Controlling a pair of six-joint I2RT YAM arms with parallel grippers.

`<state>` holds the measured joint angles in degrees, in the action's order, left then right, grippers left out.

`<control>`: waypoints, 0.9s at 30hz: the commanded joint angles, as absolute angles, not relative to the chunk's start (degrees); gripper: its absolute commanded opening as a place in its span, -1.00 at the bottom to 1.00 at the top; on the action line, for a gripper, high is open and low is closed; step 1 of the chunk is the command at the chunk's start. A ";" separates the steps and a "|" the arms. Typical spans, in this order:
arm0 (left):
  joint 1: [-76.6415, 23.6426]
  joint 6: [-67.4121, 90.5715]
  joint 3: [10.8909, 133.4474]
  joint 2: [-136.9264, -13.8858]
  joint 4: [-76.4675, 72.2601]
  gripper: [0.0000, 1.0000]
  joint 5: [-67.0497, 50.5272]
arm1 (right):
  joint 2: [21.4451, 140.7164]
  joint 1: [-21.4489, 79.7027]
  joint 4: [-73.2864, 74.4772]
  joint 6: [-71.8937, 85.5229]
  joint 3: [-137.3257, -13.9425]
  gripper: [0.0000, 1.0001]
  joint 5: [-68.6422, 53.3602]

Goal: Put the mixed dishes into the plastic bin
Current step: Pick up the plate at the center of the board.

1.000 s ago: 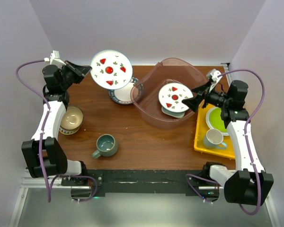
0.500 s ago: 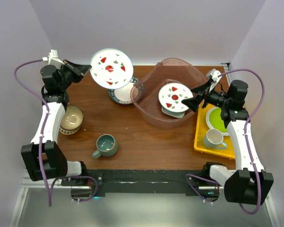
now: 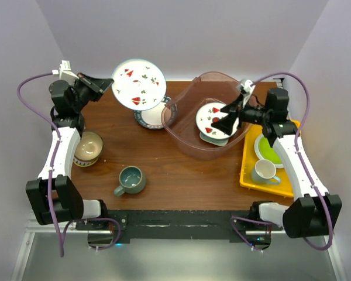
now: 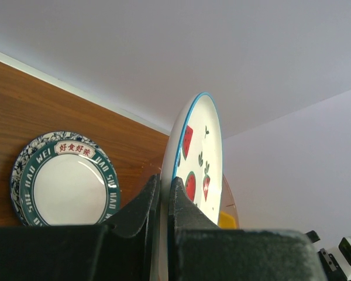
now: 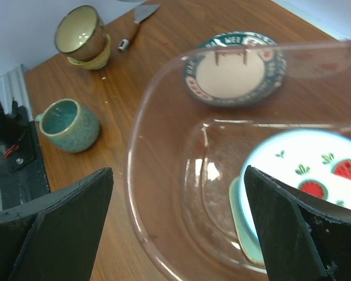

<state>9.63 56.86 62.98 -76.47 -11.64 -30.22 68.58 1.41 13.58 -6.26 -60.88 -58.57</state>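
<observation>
My left gripper (image 3: pixel 108 84) is shut on the rim of a white plate with red-green motifs (image 3: pixel 139 84), holding it up on edge above the table's far left. In the left wrist view the fingers (image 4: pixel 181 202) pinch that plate (image 4: pixel 199 152). A blue-patterned plate (image 3: pixel 149 119) lies on the table beside the plastic bin (image 3: pixel 184 143). Inside the bin a second motif plate (image 3: pixel 207 119) rests on a mint dish (image 3: pixel 214 140). My right gripper (image 3: pixel 225 117) hangs open over the bin, above that plate (image 5: pixel 316 170). Stacked bowls (image 3: pixel 88 147) and a grey-teal mug (image 3: pixel 130 180) stand at the left.
A yellow tray (image 3: pixel 250 175) at the right edge carries a lime-green plate (image 3: pixel 268 149) and a white mug (image 3: pixel 264 171). White walls close in the back and both sides. The plate in the bin lies under my right fingers.
My right gripper has moved left from the bin's right edge to over the plate inside, still open. The left gripper's plate has turned a little in place.
</observation>
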 commanded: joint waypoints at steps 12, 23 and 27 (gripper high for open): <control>1.15 64.25 61.52 -74.26 -24.70 -1.00 -31.47 | 86.38 23.36 -5.97 33.91 -75.22 0.96 -30.88; -1.32 67.24 56.95 -76.46 -29.18 -1.00 -33.05 | 99.23 26.28 -8.50 44.38 -79.99 -0.48 -26.27; -1.32 66.45 56.95 -76.73 -28.92 -1.00 -34.01 | 96.69 25.06 -13.61 46.84 -76.56 -1.00 -29.35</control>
<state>0.27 63.81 55.61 -78.22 -20.67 -29.50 100.05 25.93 -2.48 41.43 -78.98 -27.51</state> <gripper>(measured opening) 0.065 0.114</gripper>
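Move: The watermelon plate hangs in the air, pinched by its left edge in the left fingers, its middle about 10 cm to the right of that hand and level with it. The blue-rimmed plate on the table is roughly 12 cm to that hand's right, 6 ahead and 28 below. From the open right hand the watermelon plate lies some 30 cm left, 12 ahead and 3 higher; the bin's middle is about 8 cm ahead and 18 below. The watermelon plate is carried about 8 cm right towards the bin by the left hand, which then sinks some 4 cm and eases slightly back left, its fingers staying shut as the rim comes free of them. The open right hand sweeps about 17 cm left and 10 forward to meet the plate, tips down some 35 degrees while dropping a little late on, and closes to pinch its right edge. ##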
